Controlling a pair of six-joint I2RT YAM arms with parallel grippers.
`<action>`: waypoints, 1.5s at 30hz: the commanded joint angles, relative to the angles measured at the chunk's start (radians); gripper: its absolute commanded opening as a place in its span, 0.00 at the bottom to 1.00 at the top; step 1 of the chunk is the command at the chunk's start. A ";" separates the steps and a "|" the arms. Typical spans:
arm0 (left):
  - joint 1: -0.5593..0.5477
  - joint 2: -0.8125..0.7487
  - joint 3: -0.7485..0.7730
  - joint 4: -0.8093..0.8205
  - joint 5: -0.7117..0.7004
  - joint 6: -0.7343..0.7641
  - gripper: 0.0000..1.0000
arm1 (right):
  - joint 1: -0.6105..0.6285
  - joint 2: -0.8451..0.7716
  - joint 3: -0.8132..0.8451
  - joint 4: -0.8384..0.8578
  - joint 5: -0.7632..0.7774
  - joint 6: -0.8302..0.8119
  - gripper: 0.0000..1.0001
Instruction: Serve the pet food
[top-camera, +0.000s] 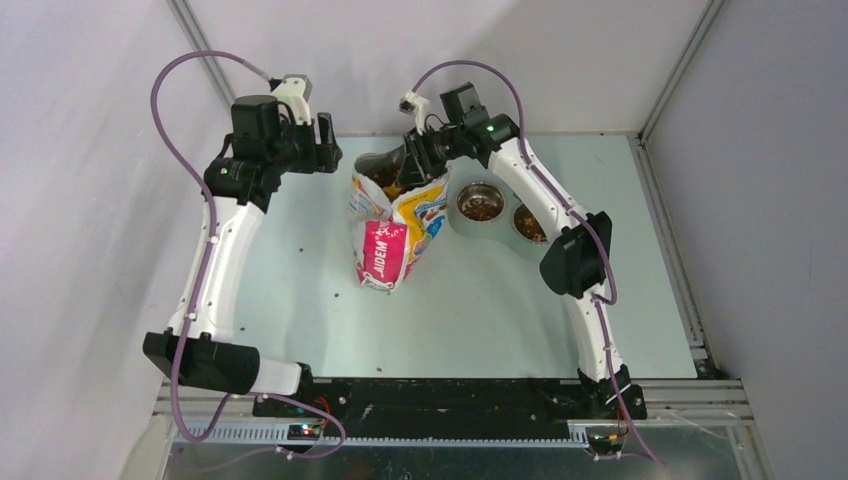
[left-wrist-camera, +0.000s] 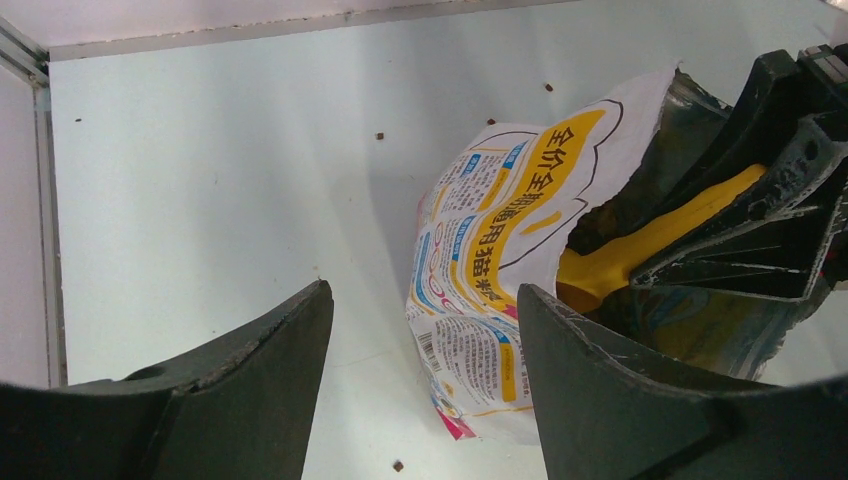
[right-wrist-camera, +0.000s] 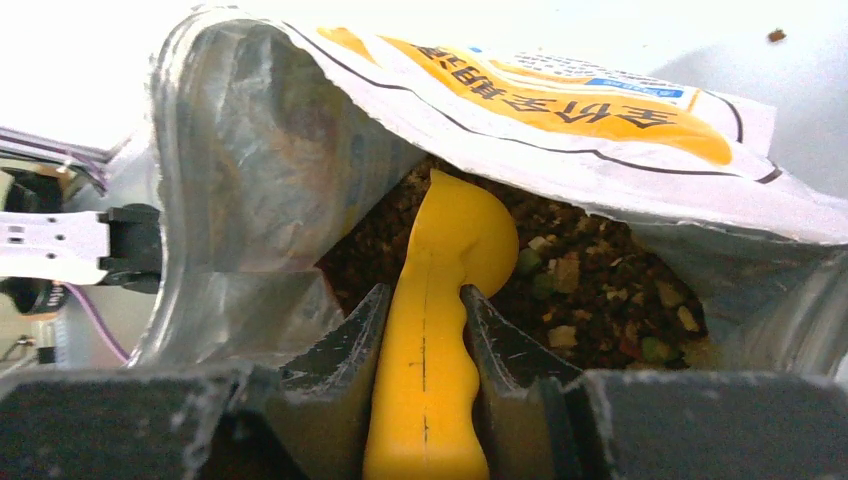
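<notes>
The pet food (right-wrist-camera: 600, 290) is dark-brown kibble with some tan and green bits, lying inside the open cartoon-cat bag (top-camera: 395, 225). More of it fills two metal bowls (top-camera: 481, 207) (top-camera: 529, 224) to the right of the bag. My right gripper (right-wrist-camera: 425, 295) is shut on the handle of a yellow scoop (right-wrist-camera: 440, 300), whose head is held above the kibble in the bag's mouth. In the top view this gripper (top-camera: 412, 163) reaches into the bag from the right. My left gripper (left-wrist-camera: 425, 295) is open and empty, just left of the bag (left-wrist-camera: 500, 230) and not touching it.
The bowls sit in a grey double stand (top-camera: 500, 238) at the back right. Stray pellets (left-wrist-camera: 398, 465) (top-camera: 300, 243) lie on the pale table. Walls close in at the back and on both sides. The right arm's elbow (top-camera: 575, 260) hangs over the table beside the bowls.
</notes>
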 joint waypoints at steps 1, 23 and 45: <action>0.001 -0.009 -0.005 0.024 0.009 0.003 0.74 | -0.014 -0.003 0.055 0.048 -0.142 0.113 0.00; 0.012 0.034 0.087 -0.113 -0.222 0.404 0.76 | -0.192 0.025 -0.024 0.436 -0.301 0.674 0.00; 0.012 0.037 0.115 -0.178 -0.222 0.463 0.77 | -0.312 -0.098 -0.319 0.775 -0.451 1.018 0.00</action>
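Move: The scoop is already in my right fingers with its head down in the bag. The pet food in there lies roughly 6 cm to my left, about 1 cm back and 10 cm below. Of the two steel bowls, the near bowl stands some 15 cm right and 5 cm back, the far bowl about 29 cm right and 10 cm back, both around 22 cm lower. From my left hand the food is about 10 cm right, 4 cm back and 20 cm down. Keeping my grip on the scoop, I draw my right hand about 8 cm right and 7 cm forward while raising it 5 cm, most of the lift coming early. My wrist rolls and tips the fingers up some 40 degrees to bring the scoop head up level through the food. My left hand, open, shifts about 6 cm left, away from the bag, rolling its left side up. ##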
